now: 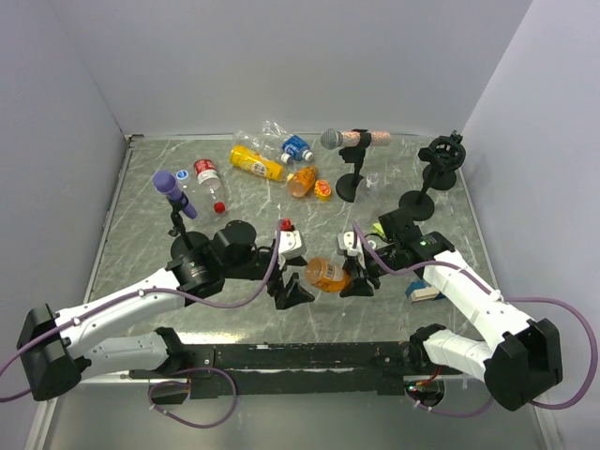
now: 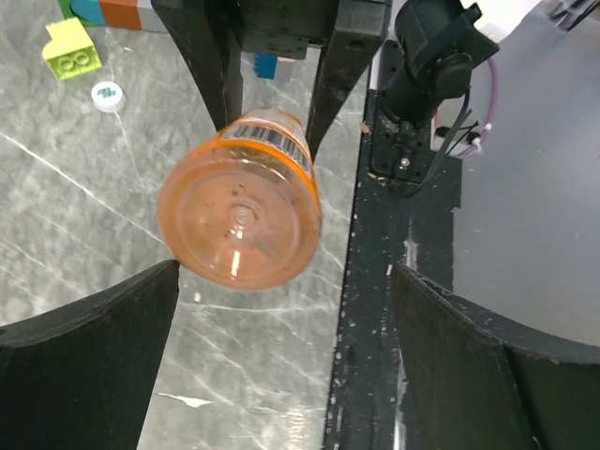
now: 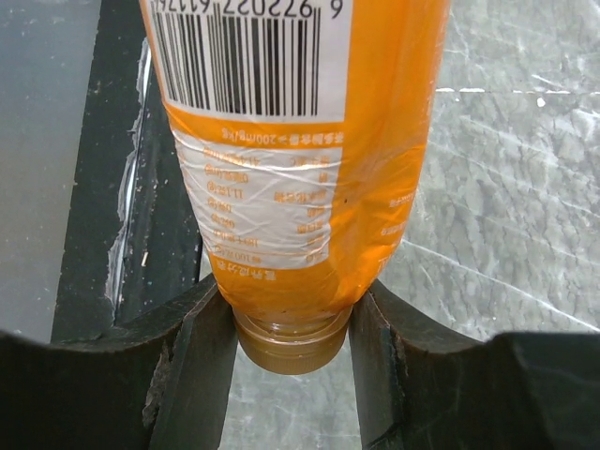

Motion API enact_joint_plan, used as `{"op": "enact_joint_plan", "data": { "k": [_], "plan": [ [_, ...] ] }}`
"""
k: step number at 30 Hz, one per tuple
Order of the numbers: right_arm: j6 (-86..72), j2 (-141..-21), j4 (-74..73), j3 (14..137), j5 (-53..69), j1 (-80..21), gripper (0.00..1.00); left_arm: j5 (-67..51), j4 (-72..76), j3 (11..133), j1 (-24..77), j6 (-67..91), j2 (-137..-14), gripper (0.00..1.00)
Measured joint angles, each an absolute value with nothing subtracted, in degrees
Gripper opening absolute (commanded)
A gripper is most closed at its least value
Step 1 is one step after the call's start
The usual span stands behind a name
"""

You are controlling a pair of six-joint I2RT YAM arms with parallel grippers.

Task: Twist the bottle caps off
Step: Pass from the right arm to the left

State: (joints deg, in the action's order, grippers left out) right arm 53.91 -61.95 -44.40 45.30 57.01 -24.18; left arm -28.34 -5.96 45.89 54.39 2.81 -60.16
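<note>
A stubby orange bottle [image 1: 327, 274] hangs level above the table between my two grippers. My right gripper [image 3: 286, 352] is shut on the bottle [image 3: 300, 141] at its shoulder. The orange-brown cap [image 3: 291, 345] sits between the fingers [image 3: 202, 370] with a thin gap on each side. In the top view the right gripper [image 1: 354, 267] is at the bottle's right end. My left gripper [image 2: 281, 347] is open. It faces the round base of the bottle [image 2: 239, 220] without touching it. In the top view the left gripper [image 1: 302, 272] is just left of the bottle.
Other bottles lie at the back: yellow [image 1: 255, 163], blue-labelled [image 1: 286, 142], red-labelled [image 1: 206, 173], one stubby orange [image 1: 302, 180]. A loose red cap [image 1: 218, 207], a white cap [image 2: 108, 96] and a yellow-green block [image 2: 73, 52] lie about. A purple microphone [image 1: 174, 194] and a grey one [image 1: 342, 139] stand on stands.
</note>
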Motion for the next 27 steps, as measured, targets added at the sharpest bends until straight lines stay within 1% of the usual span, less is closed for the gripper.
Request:
{"op": "enact_joint_plan", "data": {
  "k": [15, 18, 21, 23, 25, 27],
  "plan": [
    [55.02, -61.95, -44.36, 45.3, 57.19, -24.91, 0.11, -26.04, -8.05, 51.72, 55.61, -4.34, -65.65, 0.97],
    [55.02, -61.95, -44.36, 45.3, 57.19, -24.99, 0.11, -25.85, -8.75, 53.45, 56.21, -5.23, -67.7, 0.99],
    [55.02, -61.95, -44.36, 45.3, 57.19, -25.02, 0.11, -25.65, -9.96, 54.96, 56.75, -5.65, -69.65, 0.9],
    [55.02, -61.95, -44.36, 45.3, 57.19, -25.02, 0.11, -25.52, -11.18, 55.81, 56.88, -6.24, -70.67, 0.76],
    [55.0, -61.95, -44.36, 45.3, 57.19, -25.02, 0.11, -25.06, -12.53, 56.6, 56.88, -6.52, -71.48, 0.56],
    [54.87, -61.98, -44.29, 45.3, 56.75, -24.99, 0.12, -24.51, -14.15, 57.56, 56.9, -6.26, -72.18, 0.41]
  ]
}}
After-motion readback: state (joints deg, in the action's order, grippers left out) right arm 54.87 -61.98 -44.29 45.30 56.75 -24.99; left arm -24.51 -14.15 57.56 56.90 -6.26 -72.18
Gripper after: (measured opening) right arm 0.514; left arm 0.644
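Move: The orange bottle, its neck in the right fingers and its base towards the left arm, has its middle about 5 cm to the right of the left hand and 2 cm ahead, roughly level with it. The right fingers are some 10 cm to the left hand's right and 1 cm ahead; the green block lies on the table about 19 cm right and 16 cm ahead. From the right hand the bottle's middle is about 5 cm left and 1 cm ahead. Rightward and a little forward, about 3 cm over and 2 cm out, the left hand eases its open fingers around the base end of the orange bottle, sinking a centimetre and tipping slightly further down at the end as they close part-way and pinch its sides. The right hand stays put, still gripping the neck. ##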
